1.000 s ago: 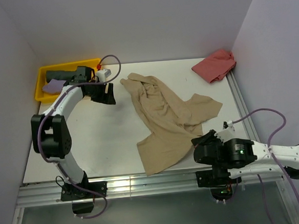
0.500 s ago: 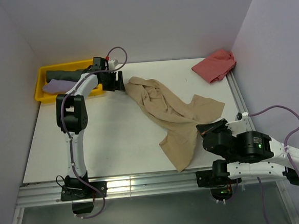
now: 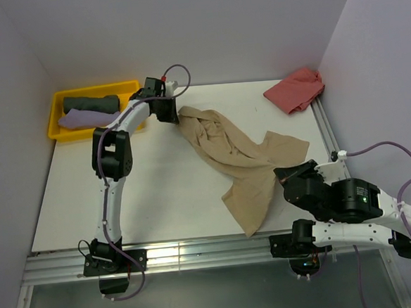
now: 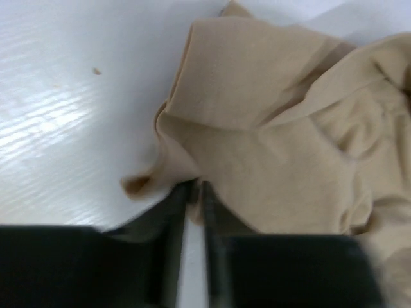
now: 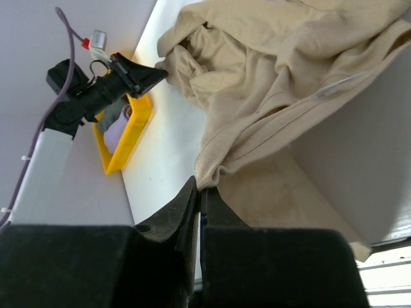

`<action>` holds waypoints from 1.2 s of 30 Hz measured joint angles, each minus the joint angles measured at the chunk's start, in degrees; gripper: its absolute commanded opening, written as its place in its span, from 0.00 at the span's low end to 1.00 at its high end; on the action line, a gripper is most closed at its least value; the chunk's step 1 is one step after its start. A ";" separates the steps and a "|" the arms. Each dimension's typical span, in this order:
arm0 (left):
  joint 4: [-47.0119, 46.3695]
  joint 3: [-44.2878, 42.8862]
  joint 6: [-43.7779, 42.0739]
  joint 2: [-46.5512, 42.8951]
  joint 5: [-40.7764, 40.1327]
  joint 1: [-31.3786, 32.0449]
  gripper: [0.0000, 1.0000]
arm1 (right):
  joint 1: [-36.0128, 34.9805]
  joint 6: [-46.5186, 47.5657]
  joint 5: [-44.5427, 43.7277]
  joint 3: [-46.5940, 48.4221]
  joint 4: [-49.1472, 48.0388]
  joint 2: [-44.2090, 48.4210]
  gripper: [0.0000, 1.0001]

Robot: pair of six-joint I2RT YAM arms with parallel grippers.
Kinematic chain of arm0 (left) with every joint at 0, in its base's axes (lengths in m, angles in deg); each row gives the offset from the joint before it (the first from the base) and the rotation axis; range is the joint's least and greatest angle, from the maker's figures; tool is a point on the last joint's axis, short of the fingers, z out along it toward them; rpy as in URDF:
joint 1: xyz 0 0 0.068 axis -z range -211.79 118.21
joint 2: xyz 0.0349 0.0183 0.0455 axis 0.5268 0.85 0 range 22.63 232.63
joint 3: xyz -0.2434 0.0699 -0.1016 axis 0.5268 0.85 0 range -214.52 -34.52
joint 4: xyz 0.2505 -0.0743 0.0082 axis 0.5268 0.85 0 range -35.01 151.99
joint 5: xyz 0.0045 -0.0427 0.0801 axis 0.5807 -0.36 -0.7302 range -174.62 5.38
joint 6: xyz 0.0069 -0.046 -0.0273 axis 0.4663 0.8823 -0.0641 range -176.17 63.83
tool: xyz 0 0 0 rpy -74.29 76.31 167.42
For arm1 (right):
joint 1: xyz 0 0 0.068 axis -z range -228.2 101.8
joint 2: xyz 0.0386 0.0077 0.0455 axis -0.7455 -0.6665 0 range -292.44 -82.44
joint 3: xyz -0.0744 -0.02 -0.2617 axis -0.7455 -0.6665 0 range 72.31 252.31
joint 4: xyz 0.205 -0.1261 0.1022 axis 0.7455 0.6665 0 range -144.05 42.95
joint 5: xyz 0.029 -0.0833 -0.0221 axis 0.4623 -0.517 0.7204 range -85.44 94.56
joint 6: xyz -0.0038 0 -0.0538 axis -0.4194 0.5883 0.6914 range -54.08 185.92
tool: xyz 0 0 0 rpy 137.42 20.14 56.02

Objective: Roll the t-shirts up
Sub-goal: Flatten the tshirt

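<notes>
The tan-beige t-shirt (image 3: 234,155) lies crumpled and stretched across the table from the back centre to the front right. My left gripper (image 3: 174,112) is shut on its far edge (image 4: 192,186) near the yellow bin. My right gripper (image 3: 281,173) is shut on a hem fold of the same shirt (image 5: 209,179) and holds it raised at the front right. A salmon-pink t-shirt (image 3: 296,90) lies bunched in the back right corner. A dark green rolled shirt (image 3: 91,103) and a lavender one (image 3: 83,118) lie in the bin.
The yellow bin (image 3: 54,112) stands at the back left; it also shows in the right wrist view (image 5: 131,138). Lavender walls close in the left, back and right sides. A metal rail (image 3: 198,253) runs along the table's front edge.
My left gripper moved right from the bin to the shirt's far edge and shut on it. My right gripper pulled the shirt's front part to the right, narrowing the cloth.
</notes>
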 measured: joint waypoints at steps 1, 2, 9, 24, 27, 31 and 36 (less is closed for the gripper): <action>0.00 0.00 0.00 0.00 0.00 0.28 0.03 | 0.15 0.37 -0.02 0.44 0.04 -0.11 0.00; -0.28 0.00 -0.09 -0.04 0.00 0.57 0.00 | 0.26 0.74 -0.04 0.87 0.04 -0.13 0.00; 0.20 4.90 -1.70 -5.95 -1.81 0.46 0.00 | 1.95 5.29 -0.57 4.96 0.28 -0.22 0.00; 5.18 31.12 -12.20 -52.15 -1.44 -9.88 0.00 | 4.81 19.02 -1.73 19.04 0.94 -3.67 0.00; 10.25 34.58 -15.69 -57.75 -0.68 -13.42 0.00 | 5.07 21.94 -1.90 22.23 0.85 -5.53 0.00; 15.06 37.31 -20.20 -63.69 -0.66 -15.98 0.00 | 6.05 25.31 -2.78 24.28 0.83 -7.17 0.00; 18.40 39.65 -23.98 -63.25 1.64 -15.67 0.01 | 8.94 27.85 -2.95 24.09 0.87 -9.42 0.00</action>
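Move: My left hand has its fingers, partly closed, around the tan t-shirt's far-left corner, practically at the fingertips and about 1 cm below. The yellow bin's middle is some 28 cm to its left and 5 cm farther out; the shirt's bunched middle lies about 14 cm back, 15 cm right and 3 cm below. From my right hand, which already holds the shirt's near end up in the air, that far corner lies about 38 cm ahead, 25 cm left and 21 cm below. I finish shutting my left fingers on the shirt's far corner, then carry it up and back towards my base, also well to the left, about 20 cm each in height and draw-back, tipping the fingers up some 20 degrees and dipping slightly at the end. My right hand keeps its pinch, rising about 10 cm with a slight drift right and a small roll, to stretch the cloth between my hands. ##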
